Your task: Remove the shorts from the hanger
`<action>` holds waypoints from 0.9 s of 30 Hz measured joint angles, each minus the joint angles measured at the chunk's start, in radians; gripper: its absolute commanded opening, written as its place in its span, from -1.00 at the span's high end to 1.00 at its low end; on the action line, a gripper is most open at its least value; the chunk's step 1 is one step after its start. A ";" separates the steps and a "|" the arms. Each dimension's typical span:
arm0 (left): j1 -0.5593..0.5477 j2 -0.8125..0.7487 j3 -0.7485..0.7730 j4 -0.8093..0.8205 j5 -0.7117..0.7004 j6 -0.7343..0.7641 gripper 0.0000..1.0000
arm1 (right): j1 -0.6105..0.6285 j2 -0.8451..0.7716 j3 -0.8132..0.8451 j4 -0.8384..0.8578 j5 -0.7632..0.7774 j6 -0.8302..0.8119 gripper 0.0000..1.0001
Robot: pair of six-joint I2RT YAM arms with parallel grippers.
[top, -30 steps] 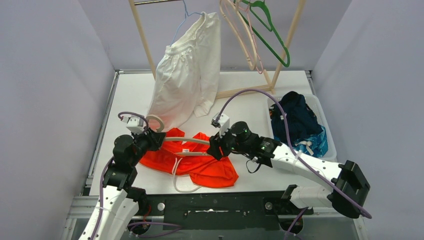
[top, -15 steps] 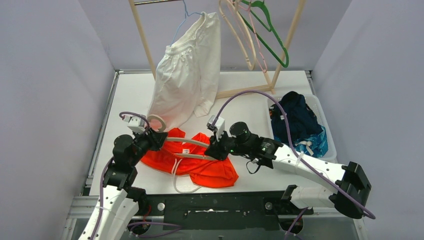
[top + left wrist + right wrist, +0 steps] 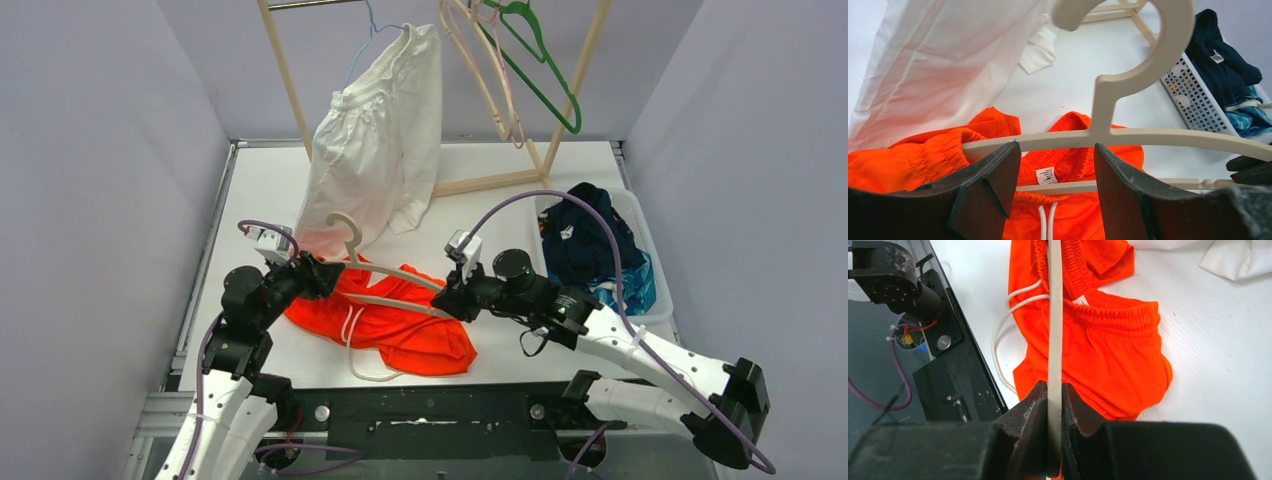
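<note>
Bright orange shorts lie partly on the table near the arms and are still partly on the left end of a beige plastic hanger. The hanger slants over them with its hook up. My right gripper is shut on the hanger's right end, and the bar runs straight out of its jaws over the orange shorts. My left gripper stands open at the hanger's left end. From the left wrist, the hanger crosses just beyond that gripper, untouched, with its left end still inside the orange waistband. White shorts hang on a blue wire hanger.
A wooden rack stands at the back with empty pink and green hangers. A white basket at the right holds navy and blue patterned shorts. The black base plate runs along the table's near edge.
The right gripper closed on the hanger's right end and drew it to the right. The left gripper opened and let go of the hanger. The hook has tipped up.
</note>
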 measured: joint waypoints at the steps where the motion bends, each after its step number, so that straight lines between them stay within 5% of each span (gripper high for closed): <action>1: 0.000 0.004 0.005 -0.005 -0.002 0.002 -0.14 | -0.005 -0.021 -0.009 -0.010 0.000 -0.002 1.00; 13: 0.005 0.114 0.026 -0.129 -0.236 -0.001 -0.09 | -0.020 -0.209 -0.045 -0.110 -0.012 -0.006 1.00; 24: 0.006 0.260 0.049 -0.186 -0.299 -0.034 0.94 | -0.020 -0.188 -0.048 -0.136 -0.024 -0.006 1.00; 27: 0.006 0.274 0.061 -0.202 -0.311 -0.039 1.00 | -0.024 -0.180 -0.048 -0.142 -0.014 -0.005 1.00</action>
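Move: Just left of the left hand lies the orange shorts' waistband at the hanger's left end, about 6 cm left, 2 cm ahead and 9 cm down. The hanger's hook stands roughly 6 cm ahead and 3 cm to the right, near hand height; the white shorts' lower hem is some 10 cm ahead, 2 cm left and 10 cm down. From the right hand, which already holds the hanger's right end, that waistband is about 25 cm left, 8 cm ahead and 10 cm lower. Dropping about 9 cm, and shifting some 5 cm left early on, the open left hand leaves the hanger bar for the waistband around its left end, tipping down and swinging counter-clockwise about 20 degrees each, then shuts on the waistband's edge. The right hand keeps its pinch on the hanger and draws it a few centimetres right and back. ##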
